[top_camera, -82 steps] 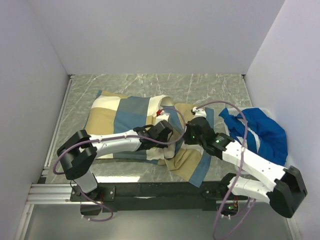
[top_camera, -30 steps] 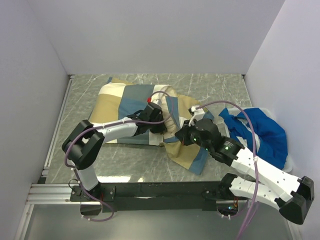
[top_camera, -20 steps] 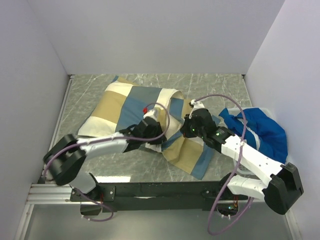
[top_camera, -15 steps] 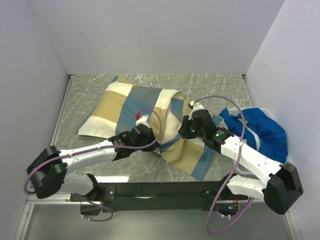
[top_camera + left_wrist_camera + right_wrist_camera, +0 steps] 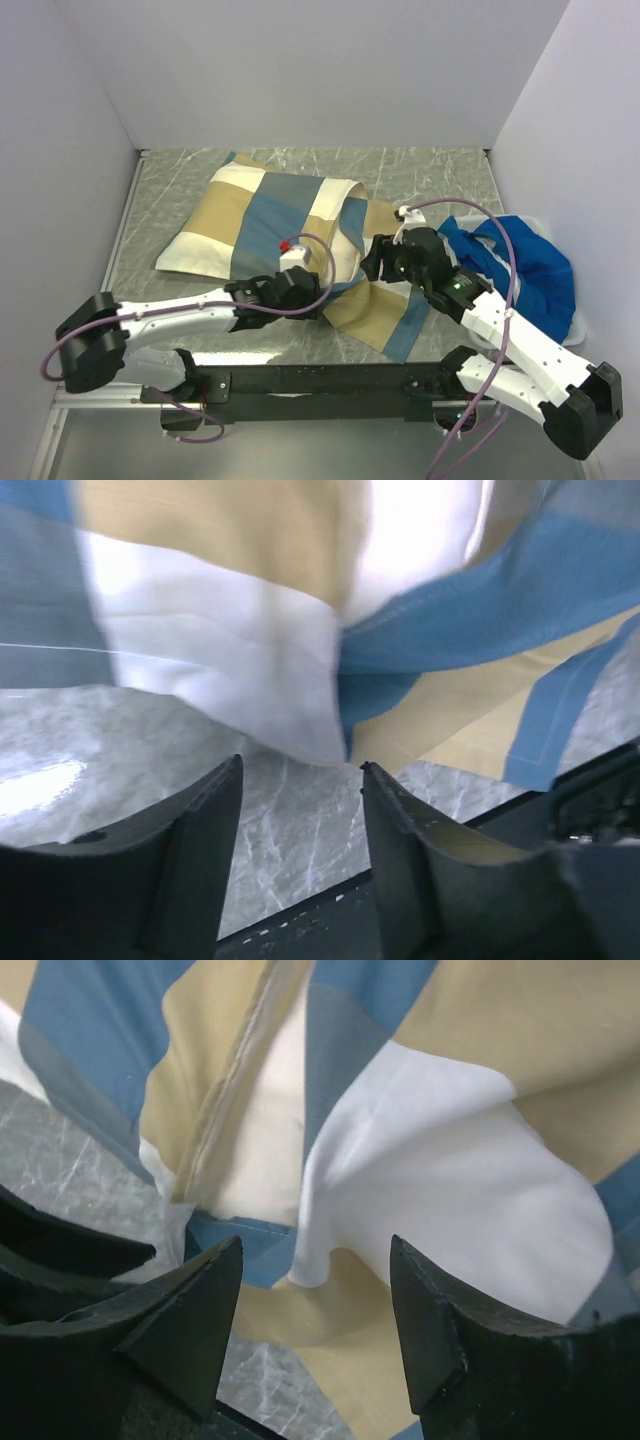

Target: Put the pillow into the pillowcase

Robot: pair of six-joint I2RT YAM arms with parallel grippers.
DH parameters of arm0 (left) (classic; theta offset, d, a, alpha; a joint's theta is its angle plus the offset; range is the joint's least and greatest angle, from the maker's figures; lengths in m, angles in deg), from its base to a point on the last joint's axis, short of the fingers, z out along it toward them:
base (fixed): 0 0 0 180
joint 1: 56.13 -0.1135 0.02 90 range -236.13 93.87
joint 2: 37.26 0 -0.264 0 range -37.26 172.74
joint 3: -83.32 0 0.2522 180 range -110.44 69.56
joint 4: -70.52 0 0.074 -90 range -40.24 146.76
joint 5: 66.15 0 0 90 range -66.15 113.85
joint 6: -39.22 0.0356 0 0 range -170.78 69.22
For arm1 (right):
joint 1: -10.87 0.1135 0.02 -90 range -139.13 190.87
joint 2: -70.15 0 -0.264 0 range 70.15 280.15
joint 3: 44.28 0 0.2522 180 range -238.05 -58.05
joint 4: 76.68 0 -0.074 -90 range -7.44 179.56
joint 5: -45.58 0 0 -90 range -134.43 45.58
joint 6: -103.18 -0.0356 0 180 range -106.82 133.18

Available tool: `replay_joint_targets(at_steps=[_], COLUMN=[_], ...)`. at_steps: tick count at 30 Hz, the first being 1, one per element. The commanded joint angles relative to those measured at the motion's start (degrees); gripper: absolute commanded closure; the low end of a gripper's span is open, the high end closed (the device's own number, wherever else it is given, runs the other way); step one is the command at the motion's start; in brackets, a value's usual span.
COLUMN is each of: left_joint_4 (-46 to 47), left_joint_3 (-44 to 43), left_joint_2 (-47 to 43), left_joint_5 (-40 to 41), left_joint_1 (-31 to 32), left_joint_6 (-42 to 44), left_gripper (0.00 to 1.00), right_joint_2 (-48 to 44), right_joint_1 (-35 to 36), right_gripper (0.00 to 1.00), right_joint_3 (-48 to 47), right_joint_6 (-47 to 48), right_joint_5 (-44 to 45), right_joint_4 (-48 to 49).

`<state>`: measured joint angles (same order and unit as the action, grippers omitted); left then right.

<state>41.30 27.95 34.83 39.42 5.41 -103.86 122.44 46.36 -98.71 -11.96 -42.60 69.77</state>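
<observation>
The pillowcase point(image 5: 270, 215), in tan, slate-blue and white blocks, lies bulging on the table, its limp open end point(image 5: 385, 310) spread toward the near edge. In the right wrist view a cream strip of the pillow point(image 5: 262, 1145) shows inside the opening, between folds of the pillowcase point(image 5: 450, 1160). My left gripper point(image 5: 318, 288) sits low at the case's near edge, open, with only bare table between its fingers point(image 5: 300, 780); the pillowcase point(image 5: 220, 650) hangs just beyond the tips. My right gripper point(image 5: 374, 262) hovers open over the open end point(image 5: 315, 1260), holding nothing.
A bright blue cloth with white stripes point(image 5: 520, 265) lies bunched at the right, beside the right arm. The marble table point(image 5: 430, 175) is walled at the back and both sides. A black rail point(image 5: 320, 380) runs along the near edge.
Both grippers have gone from shut to open and let go of the pillowcase. The left arm has drawn back toward the near edge. The case still lies bulging on the table.
</observation>
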Motion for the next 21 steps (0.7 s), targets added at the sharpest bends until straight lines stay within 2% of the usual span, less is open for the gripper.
replay_joint_targets(at_steps=[1,2,5,6,8,9,10,14,18,21], left_joint_4=[-3.68,-4.57,-6.77,-8.43,-11.67,-14.30,-14.94,-16.70,-20.39,-22.94], left_joint_3=[-6.63,-8.91,-12.69,-13.58,-15.69,-15.61,-15.00,-5.35,2.30,6.53], left_joint_2=[6.02,7.17,11.30,12.36,15.00,15.09,13.35,0.80,-17.98,-28.19], left_joint_5=[7.17,10.58,13.86,14.57,17.02,17.47,17.47,15.11,13.96,14.04], left_joint_1=[3.41,3.76,3.94,3.94,3.94,4.03,4.03,3.94,3.68,3.50], left_joint_6=[0.70,0.78,1.48,1.40,0.26,-0.44,-1.66,-6.85,-14.93,-20.30], left_gripper=[0.41,0.40,0.40,0.45,0.65,0.89,0.97,0.99,0.99,0.99], right_joint_2=[2.27,3.24,8.25,11.31,14.49,16.07,18.96,26.44,32.33,37.33], right_joint_1=[-1.38,-1.99,-5.42,-7.60,-9.37,-10.34,-11.57,-13.16,-15.27,-15.53], right_gripper=[0.32,0.32,0.32,0.32,0.32,0.32,0.32,0.31,0.30,0.30], right_joint_3=[-5.29,-5.82,-8.28,-9.60,-11.53,-13.46,-14.43,-19.09,-21.55,-24.10], right_joint_6=[0.36,0.71,1.68,1.94,2.03,1.86,1.94,2.91,4.48,6.51], right_joint_5=[5.03,5.03,3.81,3.10,1.96,1.69,1.08,-0.85,-6.12,-9.73], right_joint_4=[-2.18,-1.75,0.27,0.89,1.77,1.86,2.38,3.35,7.39,8.54])
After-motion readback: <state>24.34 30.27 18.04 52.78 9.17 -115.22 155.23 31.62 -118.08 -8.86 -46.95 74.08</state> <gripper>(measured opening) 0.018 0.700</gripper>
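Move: The pillowcase's near corner at its mouth, the white and tan hem, hangs just beyond the left fingertips, about 3 cm ahead, 2 cm to the right and 2 cm lower. The pillow's exposed end lies some 11 cm ahead and 4 cm right of that hand, and the loose tan-and-blue flap roughly 14 cm right and 2 cm back. For the right hand, the mouth's far corner lies about 18 cm ahead, 5 cm left and 8 cm below; the pillow end is some 4 cm ahead and 9 cm left. Forward and to the right by a short 3 cm reach, the left hand shuts its open fingers on the near hem corner and pinches it, then pulls it about 8 cm left, back a little and up, turning some 15 degrees counter-clockwise. Meanwhile the right hand, fingers kept wide, travels about 13 cm forward, sinking slightly, towards the mouth's far corner. ##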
